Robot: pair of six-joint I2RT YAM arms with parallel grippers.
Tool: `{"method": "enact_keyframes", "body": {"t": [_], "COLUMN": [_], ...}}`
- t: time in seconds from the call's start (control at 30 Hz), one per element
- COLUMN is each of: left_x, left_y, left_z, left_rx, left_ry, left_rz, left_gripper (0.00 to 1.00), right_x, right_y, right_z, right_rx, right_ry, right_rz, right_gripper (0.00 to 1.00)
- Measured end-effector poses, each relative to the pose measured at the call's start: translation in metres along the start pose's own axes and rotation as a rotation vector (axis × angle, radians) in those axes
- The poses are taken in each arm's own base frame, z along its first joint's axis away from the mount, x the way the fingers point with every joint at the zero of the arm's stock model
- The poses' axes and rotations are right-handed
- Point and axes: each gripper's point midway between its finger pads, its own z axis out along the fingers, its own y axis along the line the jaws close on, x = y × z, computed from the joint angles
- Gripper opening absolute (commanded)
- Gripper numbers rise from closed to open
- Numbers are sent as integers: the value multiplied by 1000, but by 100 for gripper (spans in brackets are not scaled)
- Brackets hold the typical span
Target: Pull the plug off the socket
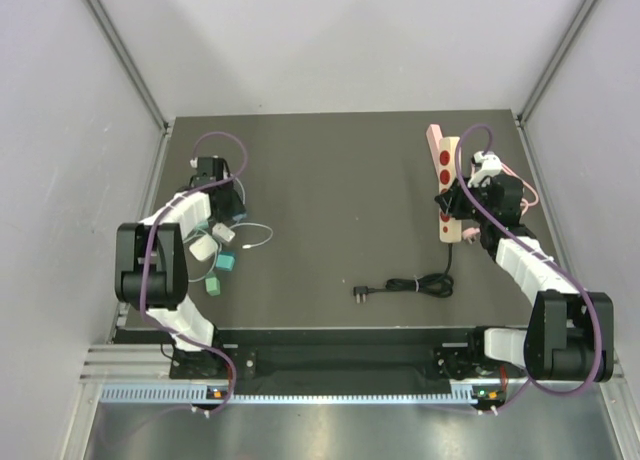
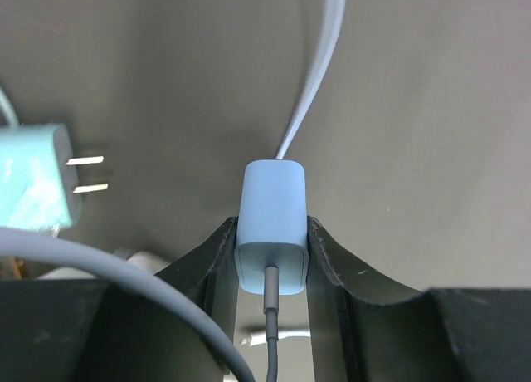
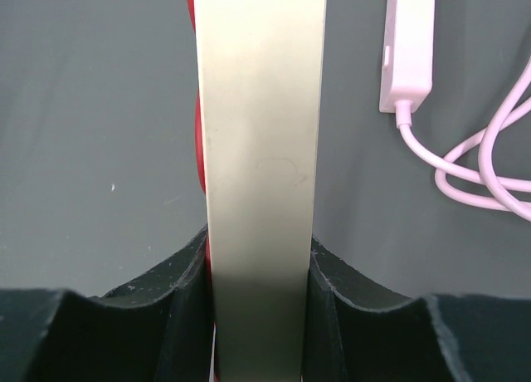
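Note:
My left gripper (image 2: 272,232) is shut on a light blue plug block (image 2: 274,208). A grey cable (image 2: 270,315) enters its near end and a white flat cable (image 2: 319,66) leaves its far end. In the top view the left gripper (image 1: 226,216) is at the table's left. My right gripper (image 3: 259,251) is shut on the edge of a beige power strip (image 3: 259,108) with red sockets (image 3: 199,124). In the top view the strip (image 1: 443,170) lies at the right with the right gripper (image 1: 455,202) on its near half.
A teal two-pin plug (image 2: 37,183) lies left of the left gripper. More teal and white plugs (image 1: 224,263) lie by the left arm. A black cable with a plug (image 1: 362,292) trails from the strip. A pink adapter (image 3: 406,41) and pink cable (image 3: 489,166) lie right of the strip.

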Motion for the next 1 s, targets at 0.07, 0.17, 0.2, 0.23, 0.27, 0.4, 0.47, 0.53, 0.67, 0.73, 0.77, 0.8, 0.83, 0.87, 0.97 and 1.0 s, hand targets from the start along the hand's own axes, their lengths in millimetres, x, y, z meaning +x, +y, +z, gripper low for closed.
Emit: {"method": "enact_keyframes", "body": {"t": [0.07,0.17,0.2,0.23,0.27,0.4,0.47,0.53,0.67,0.73,0.77,0.8,0.83,0.87,0.97,1.0], "left_x": [-3,-9,-10,-10,-11,-12,-15,-23,-45,-57,-63,-67,-72,-76,-87,-90], "left_y": [0,-1,0,0,1,5,8,8,-4,-13,-17,-21,-25,-28,-38,-41], "left_z": [5,6,6,6,6,4,1,-7,-33,-50,-60,-69,-79,-89,-119,-130], "left_rx": [-3,-7,-10,-12,-17,-29,-32,-23,38,80,100,120,139,159,215,237], "left_ry": [8,-2,-5,-7,-9,-11,-17,-41,-115,-161,-186,-208,-230,-255,-328,-355], "left_rz": [0,7,10,12,15,16,10,-1,-4,1,5,10,16,24,40,47], "left_gripper": [24,46,52,59,62,70,77,80,81,82,83,83,84,84,87,88], "right_x": [0,0,0,0,0,1,1,1,3,5,8,10,12,15,25,29], "right_y": [0,1,1,1,1,1,2,2,2,3,3,3,3,4,8,10], "right_z": [0,0,0,0,0,0,0,0,1,2,3,4,5,6,9,11], "right_rx": [-1,-4,-5,-6,-7,-10,-13,-13,-20,-26,-30,-36,-43,-53,-99,-119], "right_ry": [0,1,1,1,1,4,4,4,10,19,26,32,40,49,83,96], "right_rz": [0,0,1,0,0,2,2,2,3,5,6,5,6,7,6,5], "right_gripper": [0,0,0,0,0,0,0,0,0,0,0,0,0,0,0,0]}}
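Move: The blue plug, already out of the socket, sits between the left fingers, its resting spot about 1 cm ahead and just below. From that hand the mint plug lies some 9 cm left and level with it, the white plug 3 cm left and 4 cm back. The right hand holds the power strip, its middle about 4 cm ahead; the pink strip lies roughly 15 cm ahead and 10 cm below, the black cord 15 cm back, 2 cm left, equally low. The blue plug is let go at table level: the left hand eases about 1 cm forward, opens its fingers wide with a small leftward drift, then climbs quickly some 16 cm straight off it, fingers tipping up about 25 degrees. The power strip stays gripped; late on, the right hand starts lowering it, about 3 cm down and 2 cm left, turning slightly counter-clockwise. ##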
